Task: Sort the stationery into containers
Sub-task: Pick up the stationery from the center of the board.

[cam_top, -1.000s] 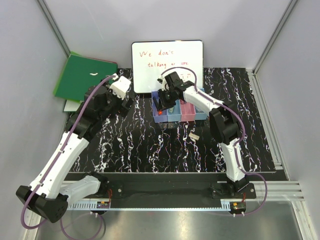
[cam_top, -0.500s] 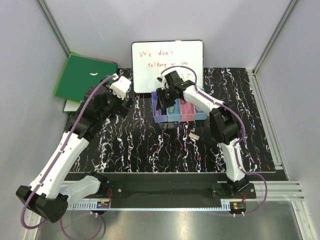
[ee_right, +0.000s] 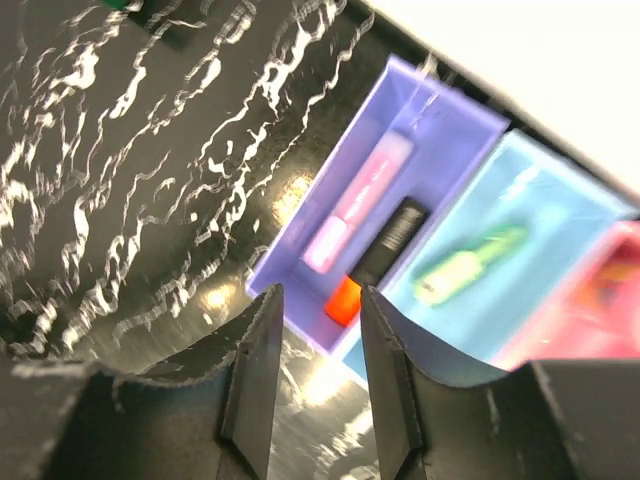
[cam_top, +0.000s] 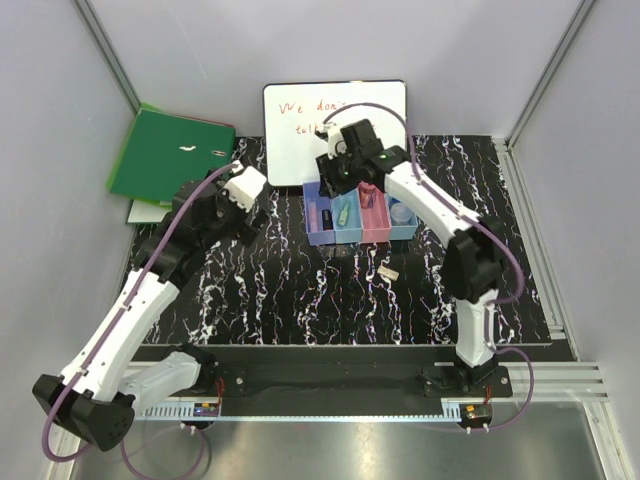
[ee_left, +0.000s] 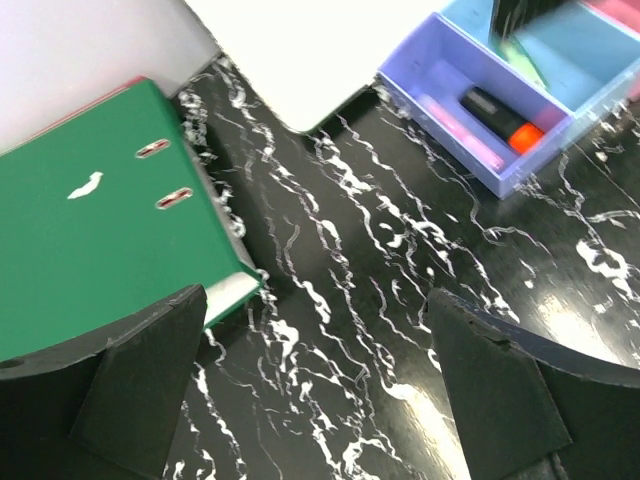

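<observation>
The containers are a row of four joined bins: purple-blue point(cam_top: 309, 235), light blue point(cam_top: 345, 232), pink point(cam_top: 375, 230) and light blue point(cam_top: 404, 229). The purple-blue bin point(ee_right: 300, 265) holds a lilac-pink marker point(ee_right: 357, 203) and a black-bodied orange highlighter point(ee_right: 378, 258). A green highlighter point(ee_right: 465, 264) lies in the light blue bin beside it. My right gripper point(ee_right: 318, 300) hangs open and empty above the purple-blue bin's near end; from above it point(cam_top: 335, 178) sits over the bins' far edge. My left gripper point(ee_left: 312, 300) is wide open and empty over bare table, left of the bins point(ee_left: 480, 160).
A green ring binder point(cam_top: 168, 152) lies at the back left, close to my left gripper. A whiteboard point(cam_top: 300, 115) with red writing stands behind the bins. A small white scrap point(cam_top: 390, 272) lies on the black marbled table in front of the bins.
My right gripper has risen and drawn back from low inside the purple-blue bin, leaving the orange highlighter lying there. My left arm has lowered slightly.
</observation>
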Controlling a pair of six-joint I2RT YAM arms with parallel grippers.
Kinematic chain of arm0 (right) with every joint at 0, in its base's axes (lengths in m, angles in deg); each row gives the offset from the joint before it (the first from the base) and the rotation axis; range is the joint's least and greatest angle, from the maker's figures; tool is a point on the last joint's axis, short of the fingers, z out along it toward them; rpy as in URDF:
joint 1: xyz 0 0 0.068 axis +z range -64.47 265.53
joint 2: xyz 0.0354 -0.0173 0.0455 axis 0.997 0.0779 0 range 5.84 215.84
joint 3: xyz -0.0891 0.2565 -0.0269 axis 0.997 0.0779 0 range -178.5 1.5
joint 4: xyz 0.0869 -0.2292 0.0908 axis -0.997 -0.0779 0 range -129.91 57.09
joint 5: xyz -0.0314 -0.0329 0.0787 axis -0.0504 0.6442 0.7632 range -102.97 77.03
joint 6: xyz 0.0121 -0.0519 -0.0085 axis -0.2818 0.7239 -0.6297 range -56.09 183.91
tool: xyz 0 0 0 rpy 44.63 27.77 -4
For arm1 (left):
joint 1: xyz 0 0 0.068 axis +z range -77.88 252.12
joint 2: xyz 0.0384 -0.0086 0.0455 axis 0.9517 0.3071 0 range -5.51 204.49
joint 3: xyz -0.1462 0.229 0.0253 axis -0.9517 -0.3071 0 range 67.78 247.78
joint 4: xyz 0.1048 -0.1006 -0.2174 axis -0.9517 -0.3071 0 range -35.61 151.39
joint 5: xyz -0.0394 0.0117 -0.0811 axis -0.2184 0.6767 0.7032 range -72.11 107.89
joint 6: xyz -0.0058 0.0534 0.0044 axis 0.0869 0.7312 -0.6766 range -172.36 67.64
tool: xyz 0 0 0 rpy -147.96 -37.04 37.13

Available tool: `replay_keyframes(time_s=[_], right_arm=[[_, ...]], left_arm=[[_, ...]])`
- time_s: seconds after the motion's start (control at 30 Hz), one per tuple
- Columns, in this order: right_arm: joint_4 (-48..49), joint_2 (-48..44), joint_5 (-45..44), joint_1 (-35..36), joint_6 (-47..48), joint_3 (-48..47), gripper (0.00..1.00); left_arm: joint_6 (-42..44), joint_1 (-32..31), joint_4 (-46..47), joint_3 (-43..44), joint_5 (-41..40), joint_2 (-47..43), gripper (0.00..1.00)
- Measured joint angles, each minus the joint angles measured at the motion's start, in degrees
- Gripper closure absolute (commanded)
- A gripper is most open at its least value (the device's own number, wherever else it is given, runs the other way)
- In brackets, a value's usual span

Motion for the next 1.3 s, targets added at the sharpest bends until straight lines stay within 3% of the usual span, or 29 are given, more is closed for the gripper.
replay_keyframes(time_s=[0.2,0.37,0.43,0.67,0.93,1.3], right_arm=[[-4.5,-19.0,-0.9,-0.1,19.5,11.7,0.50],[-12.9,-30.3,-1.0,-0.1,33.3,23.8,0.38],[-15.7,-32.3,-1.4,-0.1,38.1,29.7,0.29],[-20.6,-31.9,-4.0,-0.1,47.8,40.2,0.25],[-17.5,-25.0,-5.0,-2.1,53.5,41.6,0.25],[-11.3,-13.6,-5.7,-3.9,54.0,40.4,0.28]], left_arm=[[0.9,0.1,-0.6,-1.0,5.0,0.3,0.01],[1.2,0.1,-1.0,-1.0,6.4,1.0,0.01],[1.2,0.1,-1.2,-1.0,7.0,1.0,0.01],[1.3,0.1,-1.8,-0.9,7.5,0.1,0.01],[1.3,0.0,-3.0,-0.3,7.6,-1.7,0.01],[1.2,0.1,-3.4,0.7,8.3,-1.3,0.01]])
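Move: The small pale eraser lies alone on the black board, roughly 14 cm back and 17 cm to the right of the right hand, about 18 cm below it. Around 15 cm beneath that hand is the purple compartment, 1 cm back; the light-blue one is 2 cm back and 7 cm right, the pink one 2 cm back and 14 cm right. From the left hand, the eraser is some 28 cm right, 3 cm back and 28 cm down. The eraser is approached by the empty right hand, which lifts about 6 cm off the purple compartment, sweeps back and right past the containers, then sinks over 20 cm from that height, easing forward some 4 cm. The wrist turns about 40 degrees counter-clockwise and tips to point nearly straight down as the fingers open wider to straddle the eraser from above. The open left hand drifts slightly back and right. ##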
